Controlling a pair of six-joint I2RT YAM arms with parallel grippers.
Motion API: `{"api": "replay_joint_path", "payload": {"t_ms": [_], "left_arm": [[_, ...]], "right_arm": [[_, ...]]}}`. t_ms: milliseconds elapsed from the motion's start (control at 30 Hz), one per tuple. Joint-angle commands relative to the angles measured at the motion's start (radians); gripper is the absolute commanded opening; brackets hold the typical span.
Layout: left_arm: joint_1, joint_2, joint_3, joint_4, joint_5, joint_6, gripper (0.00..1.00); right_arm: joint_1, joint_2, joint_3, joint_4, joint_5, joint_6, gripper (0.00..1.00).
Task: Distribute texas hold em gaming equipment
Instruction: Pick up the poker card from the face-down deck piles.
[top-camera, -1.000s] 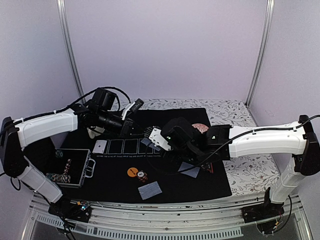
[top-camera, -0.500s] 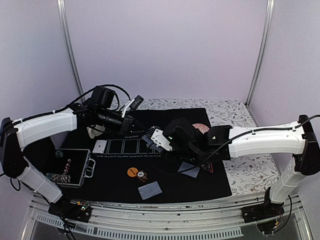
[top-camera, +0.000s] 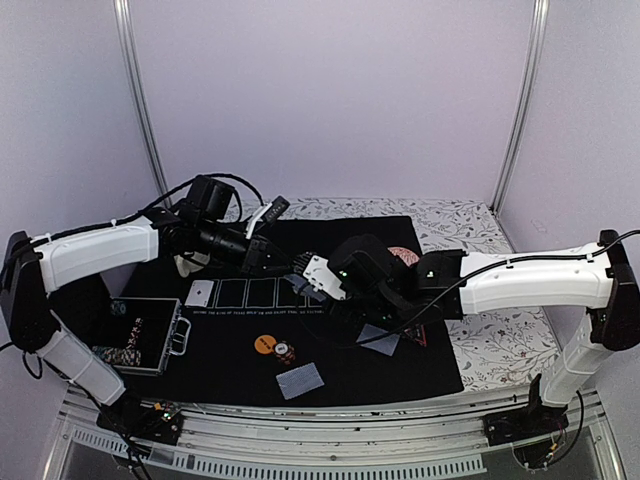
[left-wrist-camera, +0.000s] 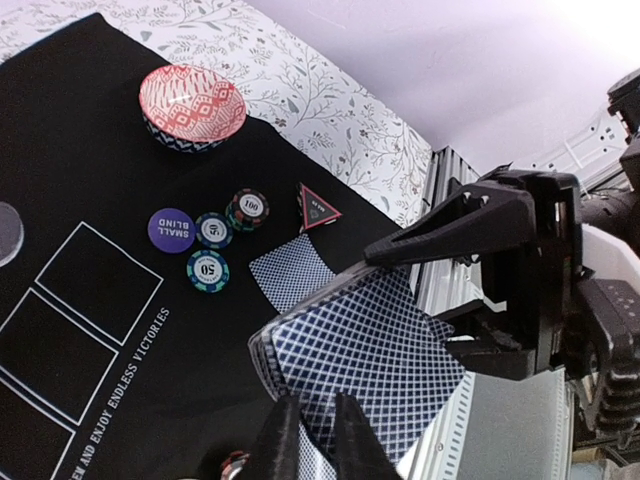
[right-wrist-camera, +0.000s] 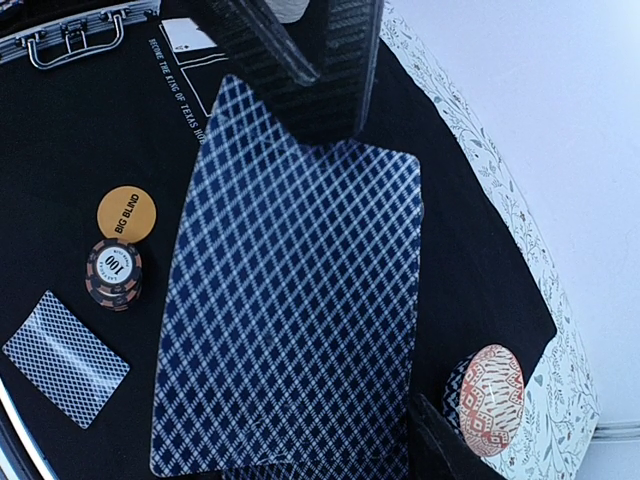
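Note:
My right gripper (top-camera: 308, 281) is shut on a deck of playing cards (right-wrist-camera: 290, 300) with blue diamond backs, held above the black mat (top-camera: 230, 365); one of its fingers (right-wrist-camera: 440, 445) shows beside the deck. My left gripper (left-wrist-camera: 310, 440) is at the deck's (left-wrist-camera: 365, 355) edge, its fingers a narrow gap apart over the top card. On the mat lie single cards (top-camera: 300, 380) (top-camera: 378, 340), an orange disc (right-wrist-camera: 126, 213), a chip stack (right-wrist-camera: 113, 272), a purple disc (left-wrist-camera: 171, 229), striped chips (left-wrist-camera: 207, 270) and a red-edged triangle marker (left-wrist-camera: 318, 209).
A red patterned bowl (left-wrist-camera: 192, 105) stands at the mat's far right. An open metal case (top-camera: 140, 340) with chips sits at the mat's left edge. A face-up card (top-camera: 200, 292) fills the first outlined box. The right arm (top-camera: 520, 280) stretches across the table.
The left gripper has moved right to the deck's edge and its fingers have parted a little. The right arm and deck have stayed put.

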Motion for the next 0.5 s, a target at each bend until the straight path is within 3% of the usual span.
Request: {"api": "replay_joint_path", "payload": {"t_ms": [0,233,467], "left_arm": [[0.009,0.011,-0.005,-0.018,0.021,-0.006,0.21],[0.009,0.005,-0.004,-0.012,0.027,-0.013,0.45],[0.007,0.047,0.005,-0.011,0.021,-0.014,0.61]], "right_arm": [[-0.009,-0.045,-0.003,0.044,-0.002,0.009,0.49],[-0.009,-0.044,-0.003,0.049,-0.001,0.006,0.49],[-0.010,-0.040,0.005,0.057,-0.004,-0.002,0.48]]}}
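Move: The face-down deck, held by the right fingers, has its middle about 3 cm back, 3 cm right of and 3 cm below the left hand, whose tips are at its edge. Some 18 cm beneath the left hand, the chip stack lies about 12 cm back and 4 cm left, and the orange big blind disc 10 cm back and 8 cm left. From the right hand, the deck's middle is roughly 4 cm left and 2 cm ahead, about level. At the edge of the held deck, the left fingers let go of the card they had bent up, opening from nearly shut to a bit over half wide while the left hand stays in place, sinking only about half a centimetre. The right hand keeps its grip on the deck and barely rises, also about half a centimetre. ##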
